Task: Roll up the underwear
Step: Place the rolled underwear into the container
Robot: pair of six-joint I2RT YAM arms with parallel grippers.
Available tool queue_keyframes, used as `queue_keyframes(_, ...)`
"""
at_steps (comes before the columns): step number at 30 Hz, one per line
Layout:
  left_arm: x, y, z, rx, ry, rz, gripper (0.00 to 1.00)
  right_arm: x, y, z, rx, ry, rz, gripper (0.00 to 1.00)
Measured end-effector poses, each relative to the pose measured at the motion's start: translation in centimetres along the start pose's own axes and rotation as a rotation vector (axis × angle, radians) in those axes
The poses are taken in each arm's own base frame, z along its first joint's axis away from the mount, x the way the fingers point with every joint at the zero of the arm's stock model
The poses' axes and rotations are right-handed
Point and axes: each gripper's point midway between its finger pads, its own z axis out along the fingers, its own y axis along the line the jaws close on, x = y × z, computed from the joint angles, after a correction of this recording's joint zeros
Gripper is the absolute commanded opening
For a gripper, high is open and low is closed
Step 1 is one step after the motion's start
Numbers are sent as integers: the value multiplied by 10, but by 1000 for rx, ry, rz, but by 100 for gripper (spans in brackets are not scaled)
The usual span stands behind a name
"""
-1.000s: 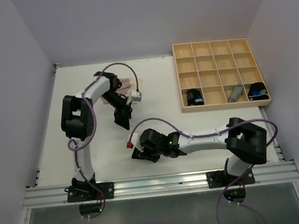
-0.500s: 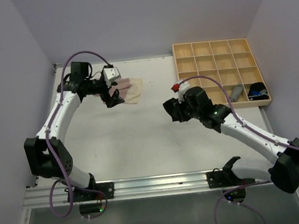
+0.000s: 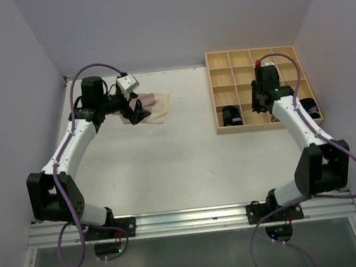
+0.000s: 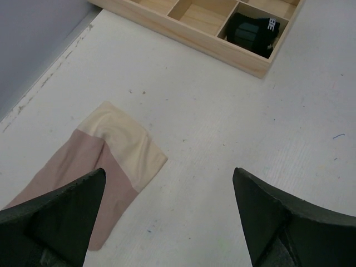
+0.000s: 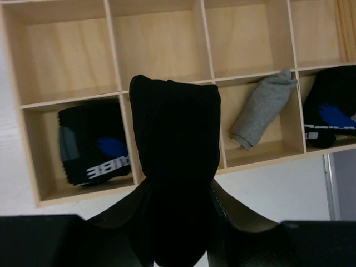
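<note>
A pale beige-pink underwear (image 3: 155,106) (image 4: 97,164) lies flat at the far left of the table. My left gripper (image 3: 139,113) (image 4: 169,222) hovers over it, open and empty. My right gripper (image 3: 257,101) (image 5: 177,219) is shut on a black rolled underwear (image 5: 174,133), held above the near row of the wooden tray (image 3: 251,57) (image 5: 161,55). Under the roll is the compartment between a black roll with white lettering (image 5: 92,150) (image 3: 231,116) and a grey roll (image 5: 261,108). Another black and blue roll (image 5: 331,111) (image 3: 308,107) fills the near right compartment.
The tray's other compartments show bare wood. Its near corner and the lettered black roll (image 4: 253,33) appear at the top of the left wrist view. Purple walls close in the table on three sides, and a metal rail (image 3: 187,220) runs along the near edge.
My right arm swung from the table's near middle out to the tray, carrying the black roll. My left arm rose over the beige underwear at the far left.
</note>
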Motion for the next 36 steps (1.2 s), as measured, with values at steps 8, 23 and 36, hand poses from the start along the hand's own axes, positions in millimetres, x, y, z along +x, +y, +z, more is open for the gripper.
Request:
queue_keyframes(8, 25, -3, 5, -12, 29, -54, 100, 50, -44, 47, 238, 220, -36, 0)
queue_keyframes(23, 48, -12, 0, -46, 47, -62, 100, 85, -39, 80, 336, 324, 31, 0)
queue_keyframes(36, 62, -14, 1, -52, 62, -75, 100, 83, 7, 110, 303, 338, 86, 0)
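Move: The right hand holds the black rolled underwear above the near row of the container; the empty second compartment from the left is about 3 cm ahead, 3 cm to the right and 16 cm below. Level with that compartment, a rolled black underwear fills the corner one 10 cm to its left, and the grey roll lies in the next one, 10 cm to its right. From the idle left hand the empty compartment is some 43 cm right, 4 cm ahead and 21 cm below. Keeping its grip on the black roll, the right hand sinks some 14 cm in two stages towards the empty compartment between the black and grey rolls, first sweeping about 5 cm left on the way down, then easing back right and a little forward as it sinks on. The fingers tip about 20 degrees further down and turn roughly as much clockwise, while the empty left hand, still open and well away from the container, drops about 6 cm and draws slightly back. ##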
